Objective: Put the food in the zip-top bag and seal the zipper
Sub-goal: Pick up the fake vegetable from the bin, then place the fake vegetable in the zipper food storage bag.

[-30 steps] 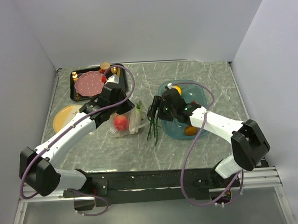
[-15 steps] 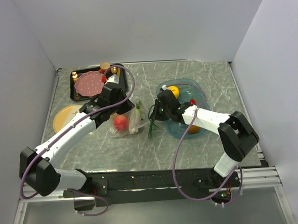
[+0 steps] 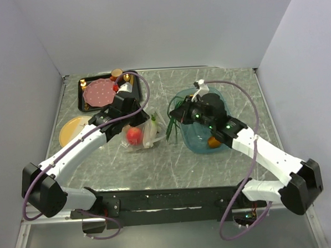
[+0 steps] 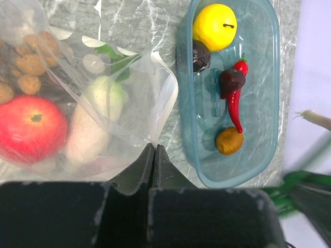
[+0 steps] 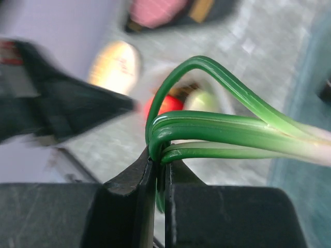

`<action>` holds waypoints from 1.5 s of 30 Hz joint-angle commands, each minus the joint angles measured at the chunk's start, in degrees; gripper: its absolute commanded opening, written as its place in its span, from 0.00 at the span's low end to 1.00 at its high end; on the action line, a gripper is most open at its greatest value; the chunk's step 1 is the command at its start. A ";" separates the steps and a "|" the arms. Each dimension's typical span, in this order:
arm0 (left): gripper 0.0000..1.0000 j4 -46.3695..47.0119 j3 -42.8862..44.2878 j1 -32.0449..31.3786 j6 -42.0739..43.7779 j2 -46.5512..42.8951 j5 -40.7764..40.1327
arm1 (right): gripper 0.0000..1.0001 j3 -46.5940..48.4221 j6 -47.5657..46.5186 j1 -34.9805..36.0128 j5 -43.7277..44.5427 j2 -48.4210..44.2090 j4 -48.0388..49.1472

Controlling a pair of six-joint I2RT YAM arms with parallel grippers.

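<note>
The clear zip-top bag [image 3: 141, 137] [image 4: 119, 77] lies left of centre with a red apple [image 4: 31, 126], a white oblong piece [image 4: 95, 121] and brown nuts [image 4: 28, 62] inside. My left gripper [image 4: 154, 147] [image 3: 133, 123] is shut on the bag's mouth edge, where the whitish zipper [image 4: 173, 90] curves open. To the right, my right gripper [image 5: 160, 155] [image 3: 176, 115] is shut on the green leaves [image 5: 222, 129] [image 3: 171, 129], held above the table between bag and teal tray [image 4: 269, 103] [image 3: 194, 144]. A yellow fruit [image 4: 214, 26], red chili [image 4: 235, 111] and orange piece [image 4: 229, 140] lie in the tray.
A black tray at the back left carries a pink dotted plate [image 3: 99, 92] and a small brown cup [image 3: 117, 73]. A yellow plate [image 3: 72, 129] lies near the left wall. Two dark pieces [image 4: 200, 56] also sit in the teal tray.
My right gripper has shut on the green leaves and lifted them off the table, its arm swinging over the teal tray. The left gripper and bag have not moved.
</note>
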 commanded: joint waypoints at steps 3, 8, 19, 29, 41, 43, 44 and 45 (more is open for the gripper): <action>0.01 2.14 1.02 0.27 -0.17 -1.41 1.06 | 0.00 -9.46 10.31 -2.67 -13.53 -2.00 25.62; 0.01 1.35 1.81 0.35 -0.26 -2.20 0.27 | 0.00 -16.49 28.24 -9.96 -29.62 2.74 56.24; 0.01 1.52 1.28 0.44 -0.87 -2.99 -0.70 | 0.00 -17.65 63.87 -12.87 -36.14 17.69 105.61; 0.01 2.40 1.28 0.62 -1.04 -3.34 0.09 | 0.00 -15.45 64.40 -11.38 -36.05 17.25 105.26; 0.01 6.43 4.45 1.49 -3.59 -5.36 8.09 | 0.00 -10.54 64.66 -5.32 -36.67 19.71 105.87; 0.01 7.67 2.44 2.63 -5.34 -6.59 10.79 | 0.00 -9.39 64.58 -5.05 -36.41 19.97 105.87; 0.01 9.15 1.47 4.73 -6.05 -6.94 12.56 | 0.00 -9.65 64.14 -5.22 -36.06 20.23 105.78; 0.01 9.69 -0.46 5.71 -6.84 -7.99 13.62 | 0.00 -10.26 63.88 -5.22 -35.97 20.59 105.78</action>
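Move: The right hand holds the green onion in the air. The middle of the zip bag's open mouth lies about 6 cm to its left, 2 cm back and 7 cm below. The tomato in the bag is some 17 cm to its left, 1 cm back and 14 cm down; the bin's middle is about 12 cm to its right, 2 cm ahead and 14 cm down. The left hand pinches the bag's edge, with the mouth's middle some 5 cm to its right, 3 cm back and 4 cm below. Rolling its left side up by some 55 degrees and swinging counter-clockwise, the right wrist brings its fingers to point left and slightly up; the hand rises nearly 9 cm, then drifts back and left about 5 cm each, carrying the still-pinched green onion over the bag. The left hand keeps its pinch on the bag's edge and lifts 5 cm, mostly at the end. ##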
